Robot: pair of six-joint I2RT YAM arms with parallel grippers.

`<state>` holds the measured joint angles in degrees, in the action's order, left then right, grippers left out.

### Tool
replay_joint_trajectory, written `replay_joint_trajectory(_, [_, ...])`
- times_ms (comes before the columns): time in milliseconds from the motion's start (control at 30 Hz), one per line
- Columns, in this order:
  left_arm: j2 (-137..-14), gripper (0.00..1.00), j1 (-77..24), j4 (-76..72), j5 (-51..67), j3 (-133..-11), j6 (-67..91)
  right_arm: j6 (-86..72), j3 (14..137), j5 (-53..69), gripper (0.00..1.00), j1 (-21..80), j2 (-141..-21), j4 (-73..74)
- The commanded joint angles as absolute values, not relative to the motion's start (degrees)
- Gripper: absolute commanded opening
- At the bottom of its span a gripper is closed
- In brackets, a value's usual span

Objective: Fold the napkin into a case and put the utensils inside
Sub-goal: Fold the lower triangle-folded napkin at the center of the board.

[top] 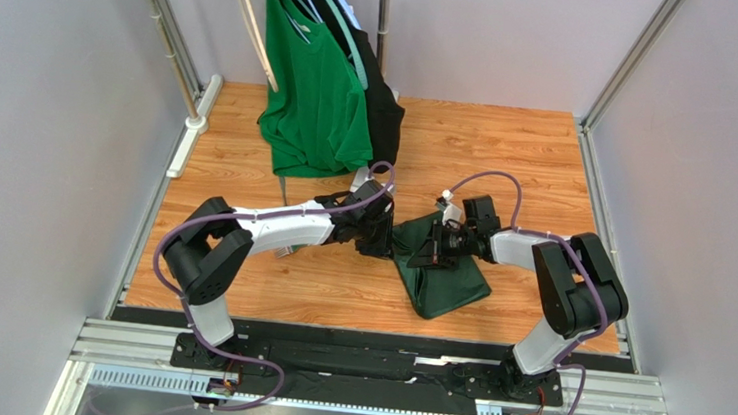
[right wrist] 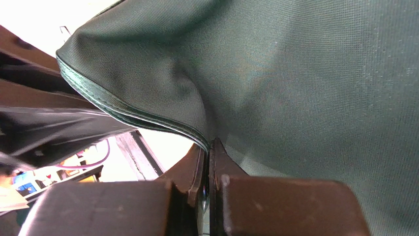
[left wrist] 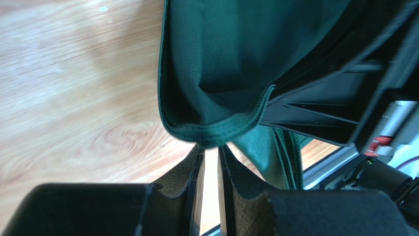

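Note:
The dark green napkin (top: 442,274) lies folded in a wedge on the wooden table, its upper part lifted between the two grippers. My right gripper (top: 437,249) is shut on the napkin's hemmed edge (right wrist: 147,118), and cloth fills the right wrist view. My left gripper (top: 377,236) reaches in from the left. Its fingers (left wrist: 189,169) stand a narrow slit apart, with light between them. A folded hem of the napkin (left wrist: 216,132) rests right at their tips. No case shape shows. The utensils are partly hidden under my left arm.
A brighter green T-shirt (top: 313,92) and a black garment (top: 383,118) hang from a rack at the back, close behind the left gripper. Grey walls close in both sides. A metal rail (top: 369,363) runs along the near edge.

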<state>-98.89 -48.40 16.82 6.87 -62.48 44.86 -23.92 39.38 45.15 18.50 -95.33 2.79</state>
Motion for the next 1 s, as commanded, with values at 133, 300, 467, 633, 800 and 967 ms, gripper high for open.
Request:
replay_joint_trajectory(133, [-103.3, 0.22, -48.9, 13.4, 11.7, -67.5, 45.9, -23.6, 40.8, 48.1, 0.00, 17.1, -96.3, 1.8])
replay_joint_trajectory(300, [-100.8, 0.23, -48.9, 12.2, 11.4, -65.2, 46.8, -26.9, 39.5, 47.2, 0.00, 18.0, -93.8, -1.1])
replay_joint_trajectory(467, [-94.7, 0.26, -48.7, 12.2, 9.3, -60.3, 47.5, -33.7, 38.8, 45.9, 0.00, 20.6, -90.6, -3.8])
replay_joint_trajectory(633, [-87.7, 0.28, -47.6, 12.8, 7.9, -55.4, 47.8, -42.9, 38.3, 44.1, 0.00, 24.3, -89.3, -10.4])
replay_joint_trajectory(800, [-84.2, 0.29, -46.7, 13.5, 7.3, -53.2, 47.7, -48.2, 37.7, 44.0, 0.00, 27.2, -91.8, -17.3])
replay_joint_trajectory(967, [-86.0, 0.28, -46.7, 13.7, 8.7, -54.6, 47.7, -49.0, 36.6, 43.9, 0.00, 26.9, -91.8, -18.9])
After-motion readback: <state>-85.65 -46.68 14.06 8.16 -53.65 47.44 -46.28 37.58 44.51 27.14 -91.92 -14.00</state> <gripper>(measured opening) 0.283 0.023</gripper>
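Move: From the left hand, the napkin's raised left edge is about 3 cm to the right, level forward and back and some 1 cm lower; the napkin's middle lies about 11 cm right and 2 cm back. The fork lies roughly 15 cm to the left, nearly level. The right hand already pinches that fold: from it, the raised left edge is about 2 cm left, the napkin's middle some 6 cm right and 1 cm back. Keeping its pinch on the napkin's fold, the right hand first all but holds still, then draws the cloth about 6 cm left and 5 cm up towards the left hand, rolling some 10 degrees. The left hand, fingers slightly open, dips right and down a little at the cloth's edge, then backs off up about 5 cm and left, clear of it. ##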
